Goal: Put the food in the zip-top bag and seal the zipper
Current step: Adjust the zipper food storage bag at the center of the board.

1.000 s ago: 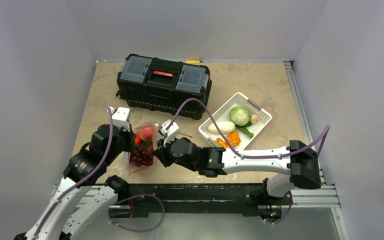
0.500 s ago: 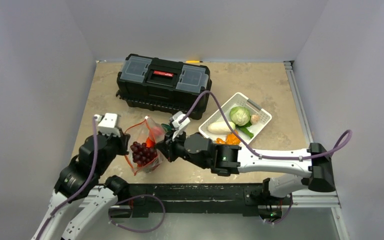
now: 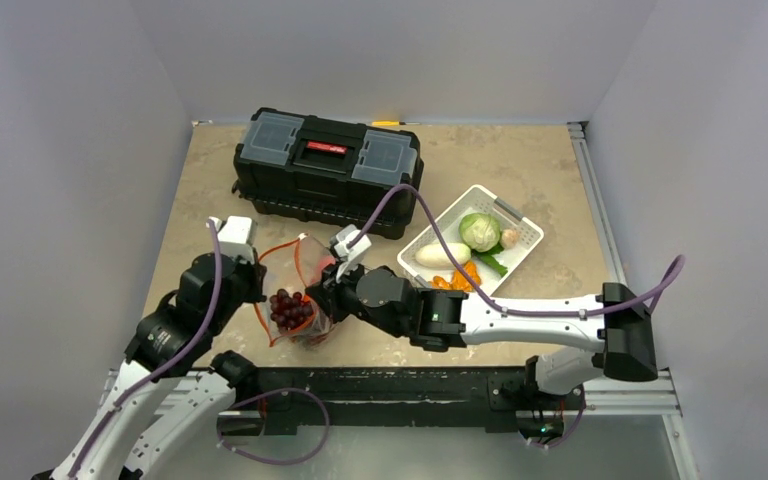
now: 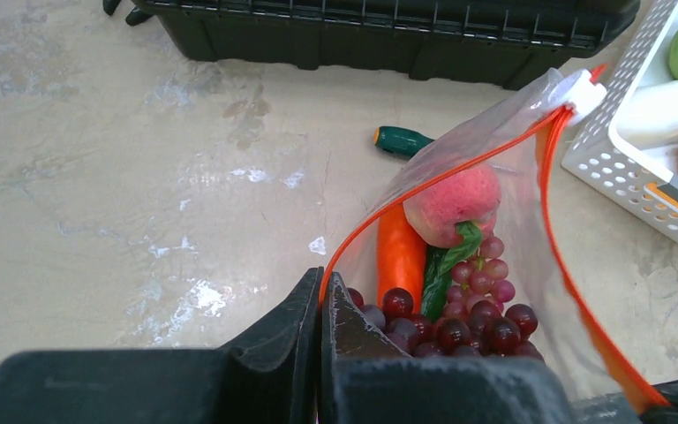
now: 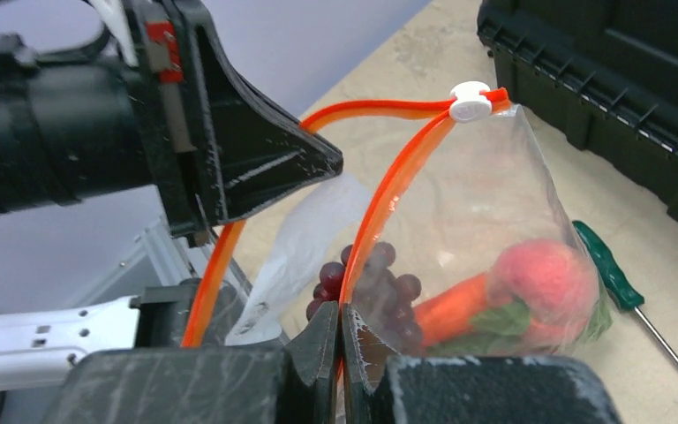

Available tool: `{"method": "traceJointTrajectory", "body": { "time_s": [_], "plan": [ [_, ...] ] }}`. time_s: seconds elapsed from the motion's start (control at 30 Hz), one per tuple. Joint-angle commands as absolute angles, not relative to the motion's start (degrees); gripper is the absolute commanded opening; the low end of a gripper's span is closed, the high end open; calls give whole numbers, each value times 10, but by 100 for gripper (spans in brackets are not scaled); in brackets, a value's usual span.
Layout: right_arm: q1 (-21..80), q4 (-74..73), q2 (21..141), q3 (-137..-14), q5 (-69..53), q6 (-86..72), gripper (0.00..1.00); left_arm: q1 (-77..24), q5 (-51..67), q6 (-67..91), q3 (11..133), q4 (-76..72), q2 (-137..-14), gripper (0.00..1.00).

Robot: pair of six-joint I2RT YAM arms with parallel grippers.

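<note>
The zip-top bag (image 3: 298,272) hangs between my two grippers with its mouth spread wide. In it lie a pink peach (image 4: 453,202), an orange carrot (image 4: 400,254), a dark green leafy vegetable and a grape bunch (image 4: 463,311). My left gripper (image 4: 321,279) is shut on one side of the orange-red zipper (image 4: 424,184). My right gripper (image 5: 342,313) is shut on the other side of the zipper (image 5: 390,201), whose white slider (image 5: 470,101) sits at the far end. A pale green cabbage (image 3: 479,231) lies in the white basket (image 3: 512,209).
A black toolbox (image 3: 328,165) stands at the back, just beyond the bag. A green-handled screwdriver (image 4: 402,140) lies on the table between the bag and the toolbox. The basket also holds a white radish (image 3: 443,254) and orange pieces (image 3: 463,277).
The right gripper has risen a little, holding the bag's mouth spread. The bag hangs in about the same place, and the grapes are still at its low end.
</note>
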State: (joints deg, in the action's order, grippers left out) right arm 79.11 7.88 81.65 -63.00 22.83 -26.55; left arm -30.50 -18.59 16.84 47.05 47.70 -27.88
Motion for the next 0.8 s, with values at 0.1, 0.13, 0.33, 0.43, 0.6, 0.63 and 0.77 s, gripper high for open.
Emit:
{"method": "traceJointTrajectory", "body": {
  "time_s": [0.1,0.13,0.33,0.43,0.6,0.63,0.77],
  "plan": [
    [788,46,813,-681,237,-257,31,-306,-170,159,480,459,-265,0],
    [788,41,808,-683,239,-252,33,-306,-170,159,480,459,-265,0],
    [788,13,749,-670,291,-238,46,-306,-170,158,480,458,-267,0],
    [786,1,706,-644,354,-233,55,-306,-168,157,480,458,-270,0],
    [743,-50,626,-572,447,-269,68,-306,-168,157,480,459,-270,0],
    [720,-64,612,-556,447,-285,68,-306,-169,157,480,459,-270,0],
    [604,-122,569,-496,418,-361,69,-306,-169,157,480,458,-269,0]
  ]
}}
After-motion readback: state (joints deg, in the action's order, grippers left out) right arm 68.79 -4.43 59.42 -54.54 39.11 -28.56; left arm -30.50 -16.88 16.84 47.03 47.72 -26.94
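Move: The right rim of the zip-top bag is pinched at the right hand. From that hand, the white tray's middle is about 30 cm right, 15 ahead and 23 below; its white vegetable lies about 24 right and 15 ahead. The screwdriver is 14 ahead and 6 right, both low down; the white zipper pull is 12 ahead, 3 left, nearly level. From the left hand, the tray is roughly 41 right, 15 ahead and 18 below. The bag's right zipper rim comes free as the right fingers open from shut to about two thirds; that hand first barely shifts, then lifts some 5 cm and speeds off to the right, about 15 cm, and forward towards the tray, swinging clockwise nearly 30 degrees and starting to sink at the end. The left hand stays, still pinching the left rim. ##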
